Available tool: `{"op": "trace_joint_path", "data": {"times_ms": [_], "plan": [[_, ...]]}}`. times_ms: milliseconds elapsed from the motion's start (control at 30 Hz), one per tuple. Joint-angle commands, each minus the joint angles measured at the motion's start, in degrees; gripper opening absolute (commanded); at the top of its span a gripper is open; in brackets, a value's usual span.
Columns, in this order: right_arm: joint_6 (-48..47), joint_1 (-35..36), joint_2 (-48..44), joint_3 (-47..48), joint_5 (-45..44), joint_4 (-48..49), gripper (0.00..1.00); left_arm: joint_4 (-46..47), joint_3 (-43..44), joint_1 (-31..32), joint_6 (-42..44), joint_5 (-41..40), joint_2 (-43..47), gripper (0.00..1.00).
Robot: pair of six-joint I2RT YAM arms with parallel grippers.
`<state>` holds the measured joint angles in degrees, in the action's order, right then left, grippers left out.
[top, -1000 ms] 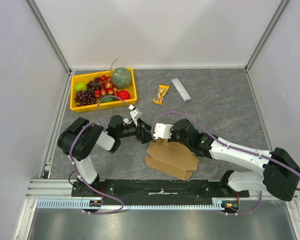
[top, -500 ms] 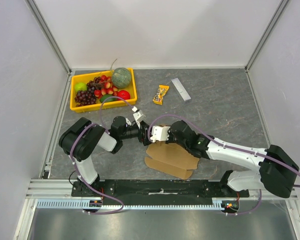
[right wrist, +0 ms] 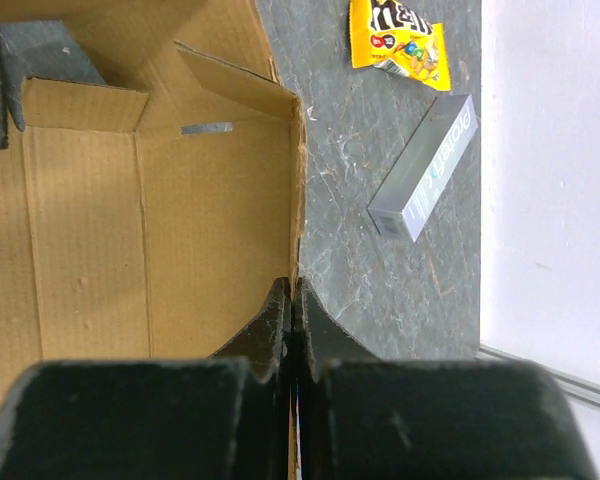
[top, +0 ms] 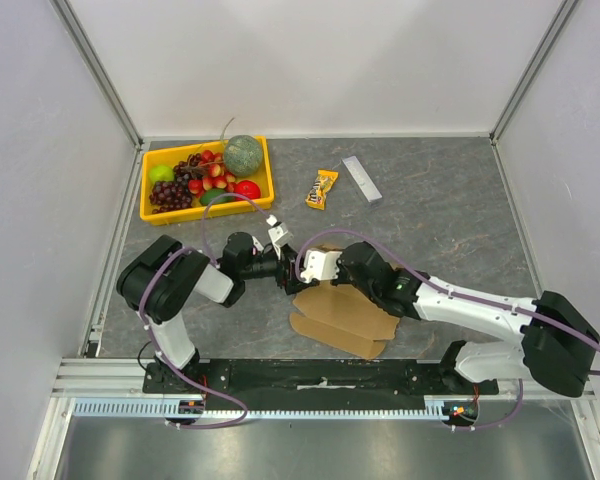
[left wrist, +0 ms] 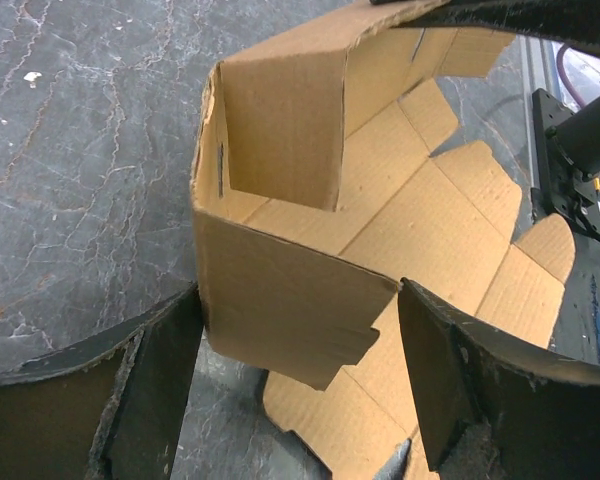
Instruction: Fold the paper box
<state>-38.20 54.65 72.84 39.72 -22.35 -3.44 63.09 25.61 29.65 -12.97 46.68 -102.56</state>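
The paper box (top: 348, 316) is a brown die-cut cardboard sheet lying near the table's front, with its left end folded up. In the left wrist view, the raised walls of the box (left wrist: 280, 130) form a corner, and a notched side flap stands between the two fingers of my left gripper (left wrist: 300, 385), which is open around it. My left gripper (top: 286, 277) reaches the box from the left. My right gripper (right wrist: 293, 292) is shut on the top edge of an upright wall of the box (right wrist: 160, 220). From above, the right gripper (top: 318, 256) sits over the box's left end.
A yellow tray (top: 146, 188) of fruit stands at the back left. A yellow candy packet (top: 322, 188) and a small grey bar (top: 362, 178) lie beyond the box; both also show in the right wrist view, the packet (right wrist: 400, 35) and the bar (right wrist: 425, 165).
My right gripper has shifted slightly left with the box wall in it. My left gripper has edged right, closer around the flap.
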Motion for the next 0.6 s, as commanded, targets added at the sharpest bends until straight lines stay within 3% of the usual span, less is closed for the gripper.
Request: {"op": "trace_joint_path", "data": {"times_ms": [0, 267, 567], "plan": [[-1.00, 0.28, -2.79, 0.00, 0.02, -0.24, 0.00, -1.04, 1.73, -0.55, 3.57, 3.59, 2.98, 0.84], [-2.14, 0.28, -3.40, -0.09, 0.11, -2.09, 0.00, 8.36, -1.26, -5.74, -4.86, 10.10, 9.13, 0.84], [-3.29, 0.28, -4.46, 0.09, 2.66, -2.97, 0.00, 15.37, -3.89, -12.76, -9.52, 3.95, 6.77, 0.84]]}}
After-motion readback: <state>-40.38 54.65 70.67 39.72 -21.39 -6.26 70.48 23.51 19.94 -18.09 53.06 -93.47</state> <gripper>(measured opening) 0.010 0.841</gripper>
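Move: The left hand, open, is right beside the paper box's left end flap, whose middle is about 3 cm to its right and 1 cm below, level with it fore and aft. From this hand the raised far wall stands some 12 cm right and 2 cm ahead, and the low front panel some 14 cm back, 10 cm right, 4 cm below. The right hand grips that wall, its middle about 4 cm under the fingers; the end flap is some 9 cm left, 3 cm back, 6 cm below. Lift the left gripper away from the end flap with its fingers kept wide open: up about 7 cm, swinging left and then forward as well, clear of the box, and let the fingers tip up some 10 degrees. Keep the right gripper shut on the top edge of the raised wall, holding it almost in place. ##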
